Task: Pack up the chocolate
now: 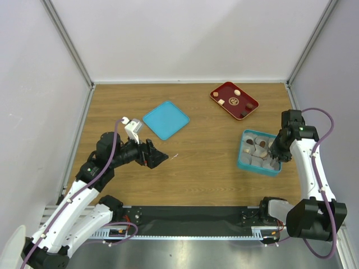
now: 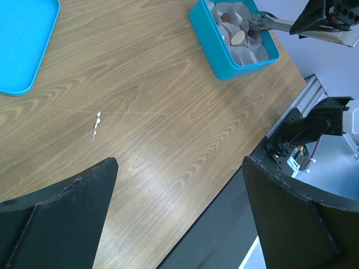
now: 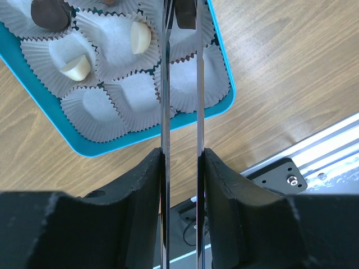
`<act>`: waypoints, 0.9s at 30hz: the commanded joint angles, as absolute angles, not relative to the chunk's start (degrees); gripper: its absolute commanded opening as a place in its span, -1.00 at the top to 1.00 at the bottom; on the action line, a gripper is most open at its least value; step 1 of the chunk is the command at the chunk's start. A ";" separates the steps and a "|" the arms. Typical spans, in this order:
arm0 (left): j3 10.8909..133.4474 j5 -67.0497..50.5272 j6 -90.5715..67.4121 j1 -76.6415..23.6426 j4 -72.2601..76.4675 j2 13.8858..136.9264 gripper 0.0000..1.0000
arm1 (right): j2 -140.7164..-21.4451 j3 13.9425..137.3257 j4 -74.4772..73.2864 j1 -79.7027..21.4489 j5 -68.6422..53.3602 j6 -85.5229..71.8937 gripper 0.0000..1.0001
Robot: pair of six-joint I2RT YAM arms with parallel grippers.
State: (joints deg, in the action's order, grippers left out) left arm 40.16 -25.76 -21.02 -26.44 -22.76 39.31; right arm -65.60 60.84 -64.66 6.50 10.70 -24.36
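Note:
The teal compartmented box (image 1: 242,159) holds white paper cups with several chocolates; the right wrist view shows a dark brown piece (image 3: 47,14) and two cream pieces (image 3: 140,38) in it. More chocolates (image 1: 233,101) lie on the dark red tray (image 1: 217,91). My right gripper (image 1: 275,152) (image 3: 182,157) is shut on thin metal tongs (image 3: 164,84), whose tips reach over the box and pinch a dark piece (image 3: 184,15) above a cup. My left gripper (image 1: 158,157) (image 2: 179,162) is open and empty, well above bare wood left of centre.
A flat teal lid (image 1: 166,119) (image 2: 22,45) lies at mid-table. A small white scrap (image 2: 96,126) lies on the wood near the left gripper. The box (image 2: 213,33) sits near the table's right front edge. White walls enclose the table.

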 commanded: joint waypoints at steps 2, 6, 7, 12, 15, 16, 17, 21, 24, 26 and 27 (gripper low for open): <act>40.17 -26.54 -21.27 -26.46 -21.18 38.67 -0.99 | -64.42 62.05 -64.60 6.86 11.42 -24.00 0.21; 40.17 -26.46 -21.18 -26.46 -21.09 38.58 -1.00 | -64.51 65.37 -66.44 6.86 12.30 -23.82 0.20; 40.17 -26.46 -21.36 -26.46 -21.09 38.67 -1.00 | -64.77 66.61 -66.88 6.77 12.74 -23.64 0.20; 40.25 -26.28 -21.27 -26.46 -21.09 39.37 -0.99 | -68.45 76.28 -67.42 6.68 13.46 -22.42 0.19; 40.25 -25.67 -21.27 -26.46 -21.27 39.55 -0.99 | -70.04 78.83 -64.53 5.72 10.74 -21.97 0.18; 40.34 -25.32 -21.18 -26.46 -21.44 39.55 -0.99 | -70.66 79.19 -63.38 4.93 9.94 -22.23 0.18; 40.34 -25.14 -21.09 -26.37 -21.62 39.64 -1.00 | -71.19 79.54 -62.15 3.36 9.41 -22.41 0.17; 40.52 -23.38 -20.92 -26.37 -21.71 39.72 -1.00 | -76.54 82.35 -51.97 -3.77 6.94 -21.27 0.17; 40.52 -23.29 -20.83 -26.37 -21.71 39.90 -1.00 | -84.35 87.17 -46.61 -6.93 6.42 -18.99 0.17; 40.61 -23.38 -20.83 -26.28 -21.18 40.08 -0.99 | -89.61 89.37 -44.31 -7.73 5.81 -18.02 0.15; 40.52 -23.47 -20.83 -26.37 -21.18 40.17 -0.99 | -91.39 91.82 -42.47 -8.52 4.15 -17.50 0.14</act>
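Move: The right hand starts down in the blue box, its part-open tips around a dark chocolate. The near dark chocolate in the red tray lies about 22 cm ahead and 10 cm left, roughly level. The round dark-red chocolate is some 26 cm ahead and 7 cm left, the round white one about 33 cm ahead and 12 cm left. The box's middle is some 5 cm left and 2 cm ahead. From the left hand, that near dark chocolate lies about 25 cm ahead, 41 cm right and 10 cm lower. Lift the right gripper about 7 cm out of the blue box, leaving the dark chocolate in its cup, then sweep quickly forward some 16 cm and left 8 cm towards the near end of the red tray, staying high. Keep the fingers part open and empty, and swing their tips forward and up while turning the wrist counter-clockwise, some 20 degrees. ##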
